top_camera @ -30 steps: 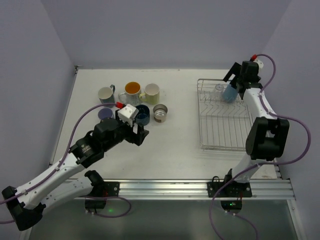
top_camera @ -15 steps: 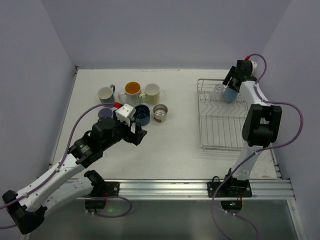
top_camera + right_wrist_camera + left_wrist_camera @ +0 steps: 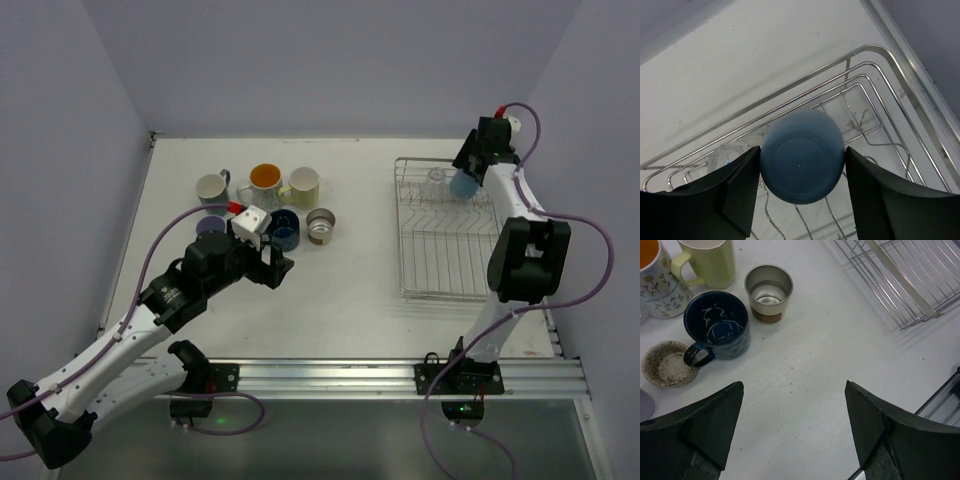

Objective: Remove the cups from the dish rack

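Observation:
The silver wire dish rack (image 3: 440, 296) stands at the right. At its far end my right gripper (image 3: 467, 172) is shut on an upturned light blue cup (image 3: 462, 185); in the right wrist view both fingers press the sides of this cup (image 3: 801, 156). A clear glass (image 3: 437, 178) sits beside it in the rack (image 3: 805, 75). My left gripper (image 3: 280, 268) hangs open over bare table, empty (image 3: 792, 412). Just beyond it stand a navy mug (image 3: 717, 325) and a metallic tumbler (image 3: 768, 290).
Other cups cluster at the table's left: a white mug (image 3: 211, 187), an orange-lined mug (image 3: 264, 180), a cream mug (image 3: 303, 183), a lavender cup (image 3: 209, 228) and a beige cup (image 3: 666, 363). A corner of the rack (image 3: 905, 275) shows in the left wrist view.
The right gripper's fingers have come together onto the light blue cup, and the wrist has shifted slightly toward the rack's far right corner. The left arm has barely moved.

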You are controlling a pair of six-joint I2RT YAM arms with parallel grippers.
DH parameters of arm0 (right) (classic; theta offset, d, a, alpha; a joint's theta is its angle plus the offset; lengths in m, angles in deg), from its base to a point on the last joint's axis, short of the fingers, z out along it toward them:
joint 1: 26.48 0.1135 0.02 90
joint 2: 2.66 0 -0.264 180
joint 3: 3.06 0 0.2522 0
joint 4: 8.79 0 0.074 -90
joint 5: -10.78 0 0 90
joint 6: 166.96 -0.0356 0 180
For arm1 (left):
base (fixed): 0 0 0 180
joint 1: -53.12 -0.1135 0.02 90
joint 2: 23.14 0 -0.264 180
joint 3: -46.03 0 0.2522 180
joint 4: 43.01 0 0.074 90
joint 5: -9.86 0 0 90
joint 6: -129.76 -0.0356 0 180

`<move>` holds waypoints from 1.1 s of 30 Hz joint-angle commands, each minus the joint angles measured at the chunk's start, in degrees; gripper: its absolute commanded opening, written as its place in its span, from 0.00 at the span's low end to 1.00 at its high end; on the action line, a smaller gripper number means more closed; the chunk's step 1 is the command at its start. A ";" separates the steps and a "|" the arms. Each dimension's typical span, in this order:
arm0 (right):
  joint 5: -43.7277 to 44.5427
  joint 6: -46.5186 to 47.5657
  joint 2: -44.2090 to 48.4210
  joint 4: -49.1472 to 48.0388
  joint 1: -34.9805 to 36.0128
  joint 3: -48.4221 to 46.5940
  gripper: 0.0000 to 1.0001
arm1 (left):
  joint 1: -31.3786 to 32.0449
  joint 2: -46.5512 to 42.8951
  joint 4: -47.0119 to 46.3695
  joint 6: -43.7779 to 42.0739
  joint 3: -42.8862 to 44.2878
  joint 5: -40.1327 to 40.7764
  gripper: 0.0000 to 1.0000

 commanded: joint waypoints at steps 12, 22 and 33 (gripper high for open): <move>-12.65 -9.10 40.60 -15.25 10.31 24.08 0.34 | -1.49 3.23 -5.50 3.83 3.18 -9.95 0.86; -39.72 -31.49 60.46 -39.49 25.88 49.93 0.34 | -1.40 2.97 -32.55 22.11 -6.56 -26.83 0.86; -41.50 -38.98 59.96 -52.08 37.04 60.49 0.34 | -1.23 4.82 -51.18 35.13 -12.90 -30.79 0.83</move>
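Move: The right hand already grips the blue cup by its base, low over the rack; the left gripper, where the cup is being taken, lies some 52 cm to its left, 29 cm back and perhaps 6 cm higher. The clear glass stands about 8 cm left of that hand, 4 cm ahead and 10 cm below. From the open left hand, the blue cup is roughly 32 cm ahead, 53 cm right and 10 cm lower; the steel cup stands 15 cm ahead, 10 cm right, the navy mug 14 cm ahead, 2 cm left, both about 18 cm below. Keeping its pinch on the blue cup's base, the right hand lifts it about 18 cm out of the rack, then sweeps some 33 cm left and 29 cm back, sinking slightly and turning sharply counter-clockwise so the mouth faces the left gripper. The open left hand eases about 8 cm right to meet it, rising and drawing back a little while rolling some 35 degrees, right side up; it isn't gripping yet. ##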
